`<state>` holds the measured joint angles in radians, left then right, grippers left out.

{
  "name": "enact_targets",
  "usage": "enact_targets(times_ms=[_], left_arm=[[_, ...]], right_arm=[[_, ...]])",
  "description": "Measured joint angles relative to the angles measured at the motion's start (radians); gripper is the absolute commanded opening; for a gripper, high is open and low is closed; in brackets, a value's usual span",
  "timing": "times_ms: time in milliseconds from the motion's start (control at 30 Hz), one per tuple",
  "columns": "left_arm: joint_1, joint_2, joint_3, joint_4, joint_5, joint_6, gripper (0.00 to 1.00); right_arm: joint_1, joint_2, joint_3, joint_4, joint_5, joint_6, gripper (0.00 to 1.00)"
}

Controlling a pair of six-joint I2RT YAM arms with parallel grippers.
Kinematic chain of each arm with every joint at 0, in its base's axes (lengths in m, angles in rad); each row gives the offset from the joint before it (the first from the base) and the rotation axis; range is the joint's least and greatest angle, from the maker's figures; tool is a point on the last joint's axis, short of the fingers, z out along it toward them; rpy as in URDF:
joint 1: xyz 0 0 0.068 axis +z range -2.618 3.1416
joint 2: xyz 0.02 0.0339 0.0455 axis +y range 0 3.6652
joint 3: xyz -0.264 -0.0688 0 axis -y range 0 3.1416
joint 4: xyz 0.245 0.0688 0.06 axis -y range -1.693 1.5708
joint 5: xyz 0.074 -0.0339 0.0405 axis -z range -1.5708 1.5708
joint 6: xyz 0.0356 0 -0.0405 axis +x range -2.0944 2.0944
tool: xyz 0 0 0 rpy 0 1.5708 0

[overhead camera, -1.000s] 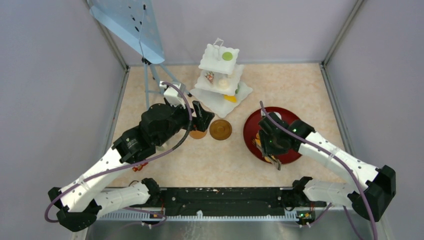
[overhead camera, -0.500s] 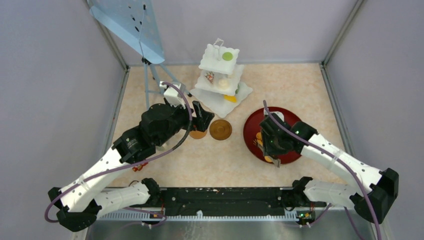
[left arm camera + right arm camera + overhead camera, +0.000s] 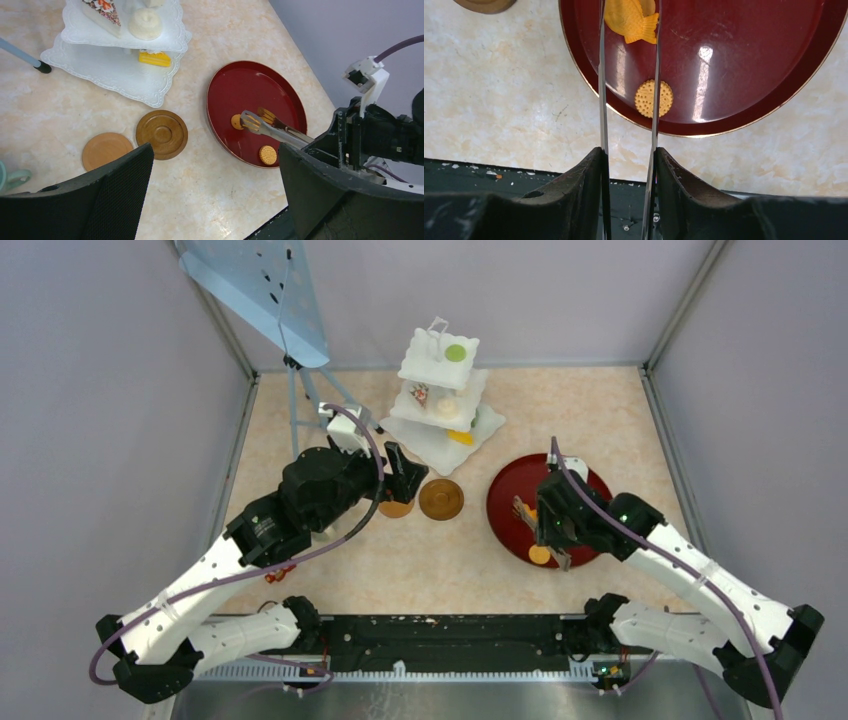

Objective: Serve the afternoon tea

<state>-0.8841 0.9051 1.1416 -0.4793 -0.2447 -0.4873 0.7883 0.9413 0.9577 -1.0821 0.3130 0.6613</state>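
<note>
My right gripper point(image 3: 553, 528) is shut on the long metal tongs point(image 3: 602, 75), whose two arms run between my fingers point(image 3: 589, 175) out over the dark-red tray point(image 3: 580, 475). An orange fish point(image 3: 630, 15) lies between the tong arms near their tips; I cannot tell if it is pinched. An orange disc point(image 3: 653, 98) lies on the tray near its front rim, also seen from above point(image 3: 539, 554). My left gripper point(image 3: 405, 480) is open and empty above the table beside two wooden coasters. A teal cup point(image 3: 6, 177) peeks in at the left edge.
A white tiered stand point(image 3: 425, 445) at the back holds a green round point(image 3: 455, 352), a yellow wedge point(image 3: 154, 58), a cake slice point(image 3: 102, 10) and a white round sweet point(image 3: 145, 23). A dark coaster point(image 3: 441, 499) and a light coaster point(image 3: 105, 150) lie before it. A blue stand point(image 3: 260, 290) is back left.
My right gripper has risen a little with the tongs, staying over the tray. The left arm has not moved.
</note>
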Motion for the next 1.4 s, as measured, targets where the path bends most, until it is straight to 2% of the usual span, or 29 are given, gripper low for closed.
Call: enact_targets(times_ms=[167, 400, 867, 1067, 1400], left_arm=[[0.000, -0.008, 0.000, -0.001, -0.014, 0.003, 0.99], [0.000, -0.024, 0.000, -0.003, -0.052, 0.008, 0.99], [0.000, -0.103, 0.000, -0.022, -0.169, 0.007, 0.99], [0.000, -0.131, 0.000, -0.049, -0.199, 0.006, 0.99], [0.000, -0.137, 0.000, -0.068, -0.217, 0.006, 0.99]], right_arm=[[0.000, -0.031, 0.061, 0.020, 0.027, -0.057, 0.28], [0.001, 0.013, 0.244, 0.138, 0.007, -0.198, 0.28], [0.002, 0.412, 0.617, 0.470, -0.067, -0.380, 0.31], [0.002, 0.586, 0.743, 0.522, -0.060, -0.407, 0.32], [0.002, 0.731, 0.862, 0.551, -0.023, -0.427, 0.32]])
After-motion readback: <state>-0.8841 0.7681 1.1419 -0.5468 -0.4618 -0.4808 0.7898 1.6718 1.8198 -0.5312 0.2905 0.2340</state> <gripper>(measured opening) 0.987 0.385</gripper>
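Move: The stand's top tier, where the tongs in my right hand take the fish cookie, lies about 29 cm ahead, 18 cm left and 11 cm above that hand. The green disc on the tier is some 30 cm ahead, 15 cm left. Low on the tray, about 13 cm down, one round cookie sits 3 cm ahead and 1 cm right, another 12 cm ahead and 3 cm left. From my left hand the tier is 25 cm ahead, 4 cm right and 7 cm below. With the fish cookie already pinched in the tongs, I raise my right hand from the tray, then sweep it forward and left to the top tier, levelling off: about 20 cm each way. I keep my grip as the wrist tips up some 30 degrees and turns counter-clockwise. My empty, open left hand edges about 6 cm left, out of the way. ##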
